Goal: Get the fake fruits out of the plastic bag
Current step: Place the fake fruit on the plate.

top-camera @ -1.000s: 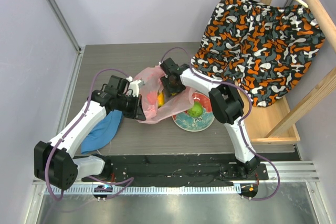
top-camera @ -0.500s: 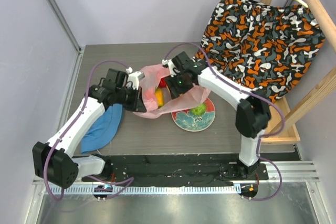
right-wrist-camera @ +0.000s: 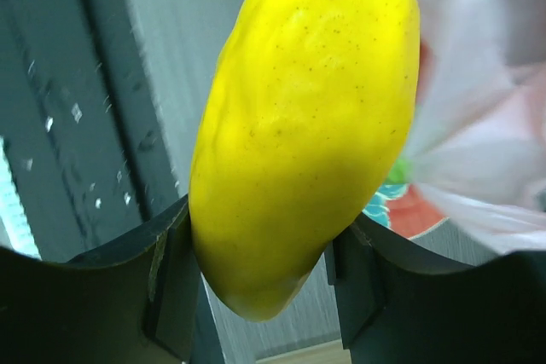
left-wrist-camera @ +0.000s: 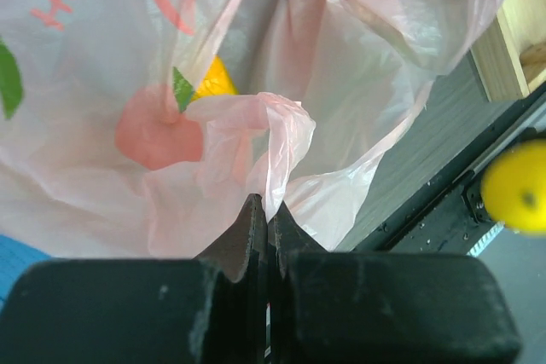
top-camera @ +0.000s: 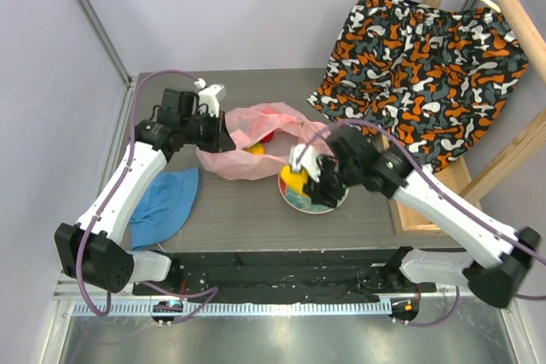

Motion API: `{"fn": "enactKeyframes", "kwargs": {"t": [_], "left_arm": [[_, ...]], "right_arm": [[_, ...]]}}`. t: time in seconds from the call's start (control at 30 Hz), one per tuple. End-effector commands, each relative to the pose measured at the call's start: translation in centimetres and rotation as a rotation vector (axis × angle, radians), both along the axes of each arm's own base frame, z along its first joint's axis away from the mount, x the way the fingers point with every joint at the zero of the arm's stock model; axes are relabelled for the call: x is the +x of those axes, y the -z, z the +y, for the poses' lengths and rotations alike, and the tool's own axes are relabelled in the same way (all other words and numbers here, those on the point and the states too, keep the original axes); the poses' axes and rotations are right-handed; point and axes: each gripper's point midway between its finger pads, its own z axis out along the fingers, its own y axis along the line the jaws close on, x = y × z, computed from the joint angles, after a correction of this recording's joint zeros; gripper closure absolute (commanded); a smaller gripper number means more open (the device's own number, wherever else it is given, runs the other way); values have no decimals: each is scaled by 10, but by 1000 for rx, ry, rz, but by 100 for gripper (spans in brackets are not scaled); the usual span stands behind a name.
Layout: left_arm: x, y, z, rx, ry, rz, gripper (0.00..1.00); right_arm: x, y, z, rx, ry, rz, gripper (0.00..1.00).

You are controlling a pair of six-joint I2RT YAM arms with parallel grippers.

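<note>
The pink plastic bag (top-camera: 243,155) lies crumpled mid-table, its mouth facing right. My left gripper (top-camera: 217,131) is shut on a fold of the bag's edge (left-wrist-camera: 281,138) and holds it up. An orange-yellow fruit (top-camera: 253,149) and a red piece (top-camera: 267,134) show inside the bag; the orange one (left-wrist-camera: 213,78) also glows through the film. My right gripper (top-camera: 299,178) is shut on a yellow fruit (right-wrist-camera: 307,125), which stands pinched between its fingers (right-wrist-camera: 171,283) above the left part of the floral plate (top-camera: 328,202). The same yellow fruit (left-wrist-camera: 519,187) shows in the left wrist view.
A blue hat (top-camera: 162,206) lies at the front left beside the left arm. A patterned orange and black cloth (top-camera: 418,74) hangs from a wooden rack (top-camera: 444,202) at the right. A black rail (top-camera: 281,266) runs along the near edge.
My right gripper came out of the bag with the yellow fruit and swung right and nearer, over the plate. The left gripper lifted the bag edge back.
</note>
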Motion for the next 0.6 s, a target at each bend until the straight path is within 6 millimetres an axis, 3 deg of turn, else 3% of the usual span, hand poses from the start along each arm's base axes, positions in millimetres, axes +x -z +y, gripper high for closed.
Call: {"fn": "enactKeyframes", "kwargs": {"t": [0.0,0.13,0.2,0.3,0.33,0.43,0.53,0.57], "left_arm": [[18,-29,6,-73,-33,-76,100],[12,-37,9,-113,-17,-84,100],[9,-40,14,-119,-28,-91,100],[2,-39,19,-125,-35,-82,100],[0,-38,20,-126,-36,-77,100],[-2,-37,23,-131,-40,-76,100],[-3,-33,24,-137,-40,-70,100],[-4,-32,23,-140,-37,-65,100]], "right_arm": [[-33,49,-29,-132,-189,-65,84],[-16,84,-34,-189,-133,-104,84],[4,101,-34,-234,-81,-148,84],[26,116,-27,-259,-20,-180,84],[40,112,-29,-271,26,-236,85],[48,114,-27,-282,25,-269,85],[51,121,-32,-323,22,-276,64],[50,124,-35,-335,19,-273,47]]}}
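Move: The yellow fruit is already in my right hand. The plate it goes to lies about 12 cm ahead, 3 cm to the right and 19 cm below that hand. The green fruit sits on it, some 13 cm ahead and 4 cm right. The open bag's middle is roughly 21 cm ahead and 12 cm left, about 16 cm below. From my left hand the plate is about 22 cm right, 2 cm ahead and 22 cm below. With my right hand I keep my grip on the yellow fruit and swing back about 4 cm, drop some 14 cm while drifting right, then curve forward over the plate's near part, tilting the fingers about 20 degrees so they point more steeply down. My left hand, still pinching the bag's edge, eases up and to the left, about 3 cm each. ##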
